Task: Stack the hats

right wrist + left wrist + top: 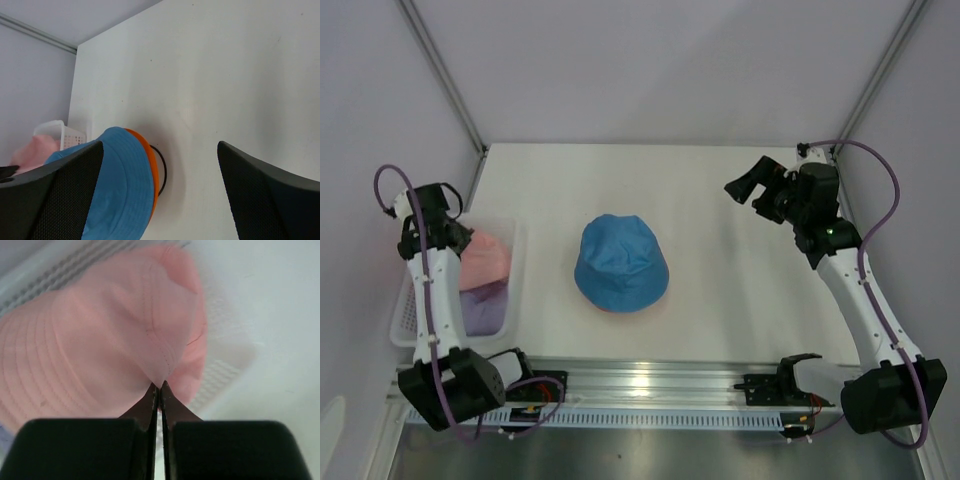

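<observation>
A blue hat (620, 265) sits at the table's middle, pulled over an orange hat (152, 172) of which only the brim edge shows. The pink hat (483, 257) is being lifted from the white basket (516, 275) at the left, above a lavender hat (485, 305). My left gripper (160, 386) is up above the basket, shut on a pinched fold of the pink hat's (100, 340) crown. Over the far right of the table, my right gripper (742, 188) hangs open and holds nothing, with the blue hat (115, 190) beside its left finger in the wrist view.
A black wire ring (164, 167) pokes out under the orange brim. The basket's mesh wall (225, 365) stands close behind the pink hat. Enclosure walls and slanted frame posts (445, 75) bound the table at the back and sides.
</observation>
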Robot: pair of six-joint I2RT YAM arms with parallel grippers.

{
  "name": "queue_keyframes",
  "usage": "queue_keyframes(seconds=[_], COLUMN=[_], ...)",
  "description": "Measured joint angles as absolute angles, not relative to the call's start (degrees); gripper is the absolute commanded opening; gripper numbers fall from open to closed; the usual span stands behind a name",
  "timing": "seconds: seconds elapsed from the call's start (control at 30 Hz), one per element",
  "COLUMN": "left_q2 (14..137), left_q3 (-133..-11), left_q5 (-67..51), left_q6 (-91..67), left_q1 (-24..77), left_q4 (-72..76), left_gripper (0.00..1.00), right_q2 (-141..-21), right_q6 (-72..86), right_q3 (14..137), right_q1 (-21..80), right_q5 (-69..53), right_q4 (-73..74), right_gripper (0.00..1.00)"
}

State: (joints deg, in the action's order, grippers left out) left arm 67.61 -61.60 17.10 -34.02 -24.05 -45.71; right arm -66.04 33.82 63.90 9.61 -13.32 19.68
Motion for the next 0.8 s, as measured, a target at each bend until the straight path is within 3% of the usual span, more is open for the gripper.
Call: queue_keyframes(seconds=[0.27,0.47,0.6,0.8], left_q2=[52.6,48.3,52.6,61.0], left_q3=[-86.4,-85.3,-83.5,-83.7], left_q5=[7.1,-1.0,-3.3,-6.8], left_q6=[-29.5,-31.7,-32.1,-32.5], left_q1=[-6.5,9.1,19.4,25.6], left_q4=[-48.0,-42.0,-37.2,-30.3], left_gripper=[0.01,0.01,0.01,0.01], right_q2=[-66.1,-65.9,-64.1,-59.9], right_q6=[33.3,32.1,31.0,30.1], right_q3=[64.4,64.4,64.3,64.2], right_q1=[9.3,9.0,8.6,8.2], right_q5=[-12.8,-12.7,-12.3,-12.0], right_q4=[19.6,19.7,20.6,21.9], right_gripper=[0.99,1.0,1.0,1.0])
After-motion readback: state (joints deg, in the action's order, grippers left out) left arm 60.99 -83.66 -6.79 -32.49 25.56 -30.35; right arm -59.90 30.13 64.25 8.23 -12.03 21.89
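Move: The left hand, with the crown of the pink hat already pinched over the basket, has the stack with the blue hat on top about 38 cm to its right, nearly level fore-and-aft and some 9 cm lower. The basket's middle is roughly 6 cm back, 4 cm left and 12 cm down; the purple hat lies 12 cm back, 1 cm right and 13 cm down. From the right hand the stack is about 27 cm left, 10 cm back and 20 cm below. Keeping its pinch on the pink hat, the left hand whips it up about 25 cm out of the basket while already swinging right, then carries it on fast towards the blue hat, some 33 cm rightward in all. The wrist turns clockwise and its steeply downward fingers tip up until nearly level, facing forward-right. The open, empty right hand eases up and back a few centimetres. ##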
